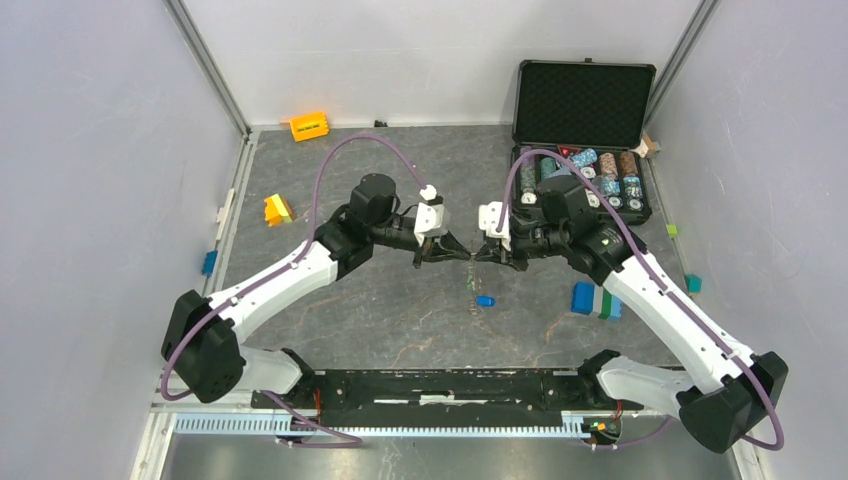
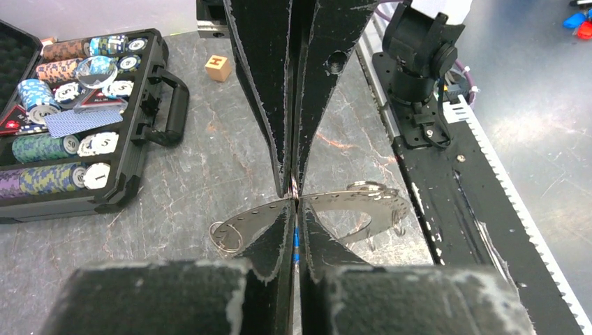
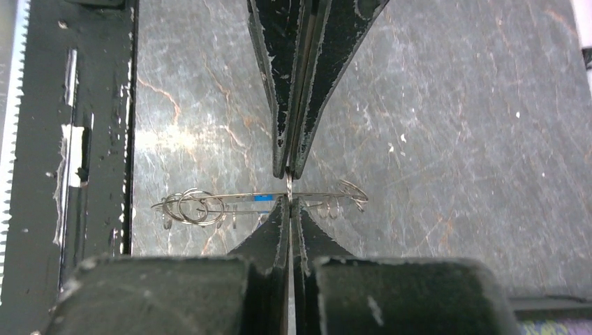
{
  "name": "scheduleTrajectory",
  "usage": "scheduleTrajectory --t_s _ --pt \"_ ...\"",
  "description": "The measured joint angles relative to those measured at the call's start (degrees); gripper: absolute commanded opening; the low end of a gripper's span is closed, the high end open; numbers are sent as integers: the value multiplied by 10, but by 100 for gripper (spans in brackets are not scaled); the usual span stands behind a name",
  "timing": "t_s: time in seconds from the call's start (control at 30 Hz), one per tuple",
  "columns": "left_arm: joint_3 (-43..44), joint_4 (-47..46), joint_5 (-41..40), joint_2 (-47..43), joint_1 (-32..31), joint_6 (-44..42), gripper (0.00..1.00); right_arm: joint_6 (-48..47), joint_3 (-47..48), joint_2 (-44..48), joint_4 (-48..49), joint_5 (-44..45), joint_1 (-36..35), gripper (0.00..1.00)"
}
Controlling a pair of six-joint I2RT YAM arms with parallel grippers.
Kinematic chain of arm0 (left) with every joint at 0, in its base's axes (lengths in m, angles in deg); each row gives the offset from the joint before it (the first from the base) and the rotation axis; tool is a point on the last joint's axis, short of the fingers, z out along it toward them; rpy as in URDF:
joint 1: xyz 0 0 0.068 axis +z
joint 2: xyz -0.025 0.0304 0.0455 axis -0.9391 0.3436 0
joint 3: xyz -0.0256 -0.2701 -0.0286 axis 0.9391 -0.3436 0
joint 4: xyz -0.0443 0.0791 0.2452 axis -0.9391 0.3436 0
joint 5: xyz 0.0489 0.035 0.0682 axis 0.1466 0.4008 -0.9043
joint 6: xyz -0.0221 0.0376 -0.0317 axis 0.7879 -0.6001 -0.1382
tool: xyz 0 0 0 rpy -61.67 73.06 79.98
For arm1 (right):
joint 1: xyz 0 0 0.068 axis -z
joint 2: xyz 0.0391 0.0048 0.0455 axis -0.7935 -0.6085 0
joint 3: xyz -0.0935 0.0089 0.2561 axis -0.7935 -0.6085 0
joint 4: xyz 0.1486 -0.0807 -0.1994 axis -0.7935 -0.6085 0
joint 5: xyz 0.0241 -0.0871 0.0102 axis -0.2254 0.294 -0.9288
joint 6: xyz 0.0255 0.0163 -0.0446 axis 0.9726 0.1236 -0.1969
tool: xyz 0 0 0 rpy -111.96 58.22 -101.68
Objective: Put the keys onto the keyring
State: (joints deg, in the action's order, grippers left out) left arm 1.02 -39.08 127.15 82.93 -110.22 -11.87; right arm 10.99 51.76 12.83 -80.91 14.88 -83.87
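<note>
The keyring (image 2: 363,202) is a flat grey metal ring with small holes along its rim and little split rings (image 2: 227,237) hooked into it. It hangs upright above the table between both arms (image 1: 469,257). My left gripper (image 2: 294,204) is shut on the rim and my right gripper (image 3: 290,199) is shut on the same part of it, fingertips nearly meeting (image 1: 455,255) (image 1: 484,254). In the right wrist view the keyring (image 3: 230,201) shows edge-on. A key with a blue head (image 1: 485,301) lies on the table just below and in front of the ring.
An open black case of poker chips (image 1: 640,150) (image 2: 150,112) stands at the back right. Blue and green blocks (image 1: 596,299) sit by the right arm. An orange block (image 1: 309,126), a yellow block (image 1: 277,209) and a wooden cube (image 2: 218,68) lie farther off. The black base rail (image 1: 440,385) runs along the near edge.
</note>
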Motion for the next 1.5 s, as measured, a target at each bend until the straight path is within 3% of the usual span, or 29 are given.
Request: scheduleTrajectory --t_s 0.4,0.9,1.07,1.27,1.37,1.5 --pt "7 4 -23 32 -13 -23 2 -18 46 -15 -87 70 -18 0" --pt "-27 -34 -31 55 -14 1 2 -24 68 -10 -84 40 -19 0" --pt "-27 -15 -32 49 -14 -8 21 -24 64 -7 -73 42 -19 0" --pt "-13 92 -35 3 -12 -75 42 -24 47 7 -66 45 -19 0" --pt "6 128 -35 -14 -10 -98 58 -27 39 13 -59 42 -19 0" --pt "43 164 -34 -18 -9 -114 66 -30 23 16 -50 27 -19 0"
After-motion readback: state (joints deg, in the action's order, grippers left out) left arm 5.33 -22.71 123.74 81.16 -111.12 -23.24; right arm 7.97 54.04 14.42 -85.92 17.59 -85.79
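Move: The small wire ring at the big metal ring's rim sits right at both sets of shut fingertips: roughly 1 cm to the left hand's right, 1 cm to the right hand's left. From the left hand, the big ring's centre hangs about 4 cm back, 1 cm right and 4 cm below, with the green key about 5 cm back, 1 cm right and 10 cm below. The blue key lies about 10 cm back, 5 cm right and 22 cm below. The big ring stays pinched by its rim in the right fingers, that hand dipping about 1 cm down and right, then rising some 2.5 cm before easing slightly back and down. Beside the rim the left hand, still shut, works down about 5 cm, edging slightly right and forward, then opens more than halfway, backs off leftward some 2.5 cm and climbs about 4 cm, its fingers clear of both rings. ##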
